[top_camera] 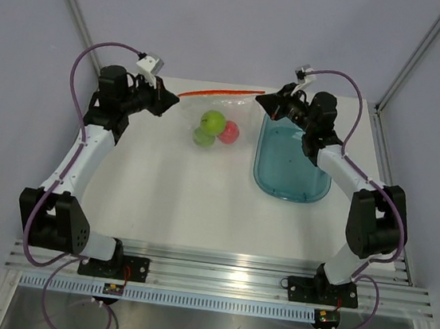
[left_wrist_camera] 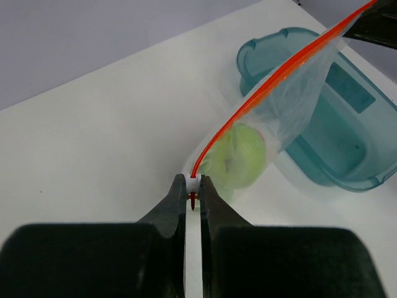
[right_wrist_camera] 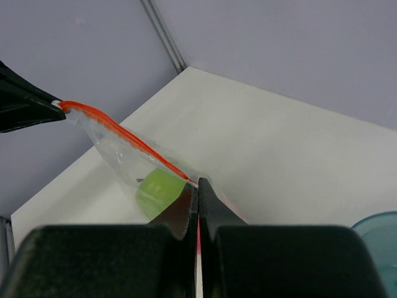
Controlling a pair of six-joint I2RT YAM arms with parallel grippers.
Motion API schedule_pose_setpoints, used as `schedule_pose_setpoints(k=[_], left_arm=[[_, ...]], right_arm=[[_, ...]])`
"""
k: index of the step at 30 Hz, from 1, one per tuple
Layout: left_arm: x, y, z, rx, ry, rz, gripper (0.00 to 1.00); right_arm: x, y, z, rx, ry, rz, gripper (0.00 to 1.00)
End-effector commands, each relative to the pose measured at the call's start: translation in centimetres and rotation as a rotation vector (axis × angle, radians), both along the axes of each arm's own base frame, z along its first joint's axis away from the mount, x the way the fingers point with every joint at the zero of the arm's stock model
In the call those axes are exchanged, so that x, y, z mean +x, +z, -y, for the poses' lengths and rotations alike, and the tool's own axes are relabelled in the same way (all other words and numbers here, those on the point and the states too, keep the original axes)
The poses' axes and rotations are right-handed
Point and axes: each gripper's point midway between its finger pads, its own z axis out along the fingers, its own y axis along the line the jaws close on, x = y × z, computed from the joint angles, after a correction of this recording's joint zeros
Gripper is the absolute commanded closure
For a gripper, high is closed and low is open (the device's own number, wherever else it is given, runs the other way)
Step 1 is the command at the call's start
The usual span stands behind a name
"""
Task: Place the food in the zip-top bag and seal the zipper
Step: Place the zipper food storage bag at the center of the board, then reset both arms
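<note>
The zip-top bag (top_camera: 218, 116) hangs clear of the table between my two grippers, its orange-red zipper (top_camera: 221, 93) stretched taut along the top. Inside it is the food: two lime-green apples (top_camera: 213, 121) (top_camera: 203, 138) and one red fruit (top_camera: 229, 132). My left gripper (top_camera: 176, 99) is shut on the zipper's left end, pinching the white slider (left_wrist_camera: 193, 183). At the other end, my right gripper (top_camera: 259, 99) is shut on the zipper (right_wrist_camera: 124, 133). One green apple shows through the plastic in the left wrist view (left_wrist_camera: 239, 155) and in the right wrist view (right_wrist_camera: 158, 189).
A translucent teal oval tray (top_camera: 264, 182) lies on the white table to the right of the bag, under my right arm. It also shows in the left wrist view as the tray (left_wrist_camera: 347, 124). Grey walls with metal posts close off the table's far side.
</note>
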Motion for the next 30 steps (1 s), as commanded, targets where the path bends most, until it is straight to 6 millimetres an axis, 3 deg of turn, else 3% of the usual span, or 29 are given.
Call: schedule_pose_setpoints(k=[1,3,5,6,7,8,9,10,11,12,13,14,15,16,17,18,19,21,22,28,30], left_arm=[[2.0,7.8,-0.2,-0.06,0.029,0.192,1.0],[1.4,8.7,-0.4,-0.043,0.033,0.215,1.0],[1.0,7.9,-1.4,-0.031,0.093,0.205,1.0],[-0.2,8.7,-1.7,-0.035,0.108,0.231,1.0],[-0.8,6.5,-1.7,-0.034,0.115,0.191,1.0],[-1.4,5.8,-1.8,-0.055,0.13,0.165,1.0],[-2.1,5.3,-2.0,-0.072,0.147,0.145,0.67],[-3.0,4.9,-2.2,-0.092,0.173,0.125,0.36],[-3.6,2.5,-2.4,-0.152,0.221,0.029,0.13],[-3.9,1.3,-2.9,-0.165,0.263,-0.001,0.01],[-4.8,0.9,-3.1,-0.17,0.279,-0.009,0.01],[-5.3,-0.6,-3.3,-0.174,0.293,-0.048,0.01],[-5.4,-0.7,-3.8,-0.176,0.331,-0.058,0.01],[-6.1,-0.8,-4.0,-0.176,0.346,-0.081,0.01],[-6.2,0.4,-4.3,-0.177,0.365,-0.07,0.01],[-6.9,-0.1,-4.5,-0.162,0.376,-0.12,0.01],[-7.1,0.4,-4.6,-0.15,0.378,-0.125,0.01],[-7.7,1.4,-5.0,-0.142,0.407,-0.166,0.01],[-8.0,1.6,-4.9,-0.152,0.412,-0.188,0.01],[-9.0,-0.8,-5.6,-0.174,0.512,-0.368,0.01],[-9.7,-1.1,-5.4,-0.189,0.506,-0.389,0.01]], right_arm=[[2.6,6.6,0.5,0.039,-0.043,0.21,1.0],[2.2,6.3,0.2,0.028,-0.012,0.2,1.0],[1.0,5.4,0.0,0.018,0.015,0.184,1.0],[0.4,4.9,0.1,0.015,0.024,0.174,1.0],[-0.3,3.1,0.0,0.004,0.039,0.138,0.91],[-1.4,2.9,-0.1,0.002,0.067,0.126,0.72],[-2.3,2.3,-0.6,-0.005,0.087,0.105,0.52],[-3.2,0.0,-0.6,-0.024,0.09,0.027,0.35],[-4.0,0.0,-0.4,-0.035,0.073,0.018,0.13],[-4.6,-0.7,-0.4,-0.065,0.063,0.01,0.05],[-5.9,-3.2,-0.7,-0.097,0.057,-0.059,0.01],[-6.2,-2.6,0.1,-0.101,-0.003,-0.05,0.0],[-6.6,-2.9,0.6,-0.09,-0.031,-0.078,0.01],[-7.2,-4.5,1.4,-0.092,-0.072,-0.13,0.0],[-7.1,-3.4,2.9,-0.077,-0.17,-0.126,0.01],[-7.2,-2.8,3.5,-0.059,-0.207,-0.15,0.01],[-7.1,-3.6,5.1,-0.083,-0.304,-0.212,0.0],[-7.2,-1.0,6.9,-0.055,-0.411,-0.246,0.0],[-7.9,-2.8,8.7,-0.128,-0.498,-0.348,0.01],[-9.9,-3.7,15.8,-0.324,-0.849,-0.501,0.01],[-10.7,-4.3,17.1,-0.338,-0.912,-0.528,0.01]])
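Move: The hands hold the zip-top bag stretched between them by its zipper ends. The board's middle lies about 14 cm right and 3 cm back of the left hand, and about 7 cm left and 7 cm back of the right, some 27 cm below. The apples hang about 10 cm to the left hand's right, 15 cm down. The empty teal basket stands about 15 cm right and 2 cm back of the right hand, some 24 cm lower. Both hands finish a small outward-and-up swing, the left rising about 4 cm, then sweep back roughly 10 cm and down, springing wide open on the way to let go of the zipper ends in mid-air. The left drifts leftward, turning counter-clockwise, while the right swings about 12 cm right over the basket, turning clockwise some 40 degrees; both rise slightly and tip downward. ##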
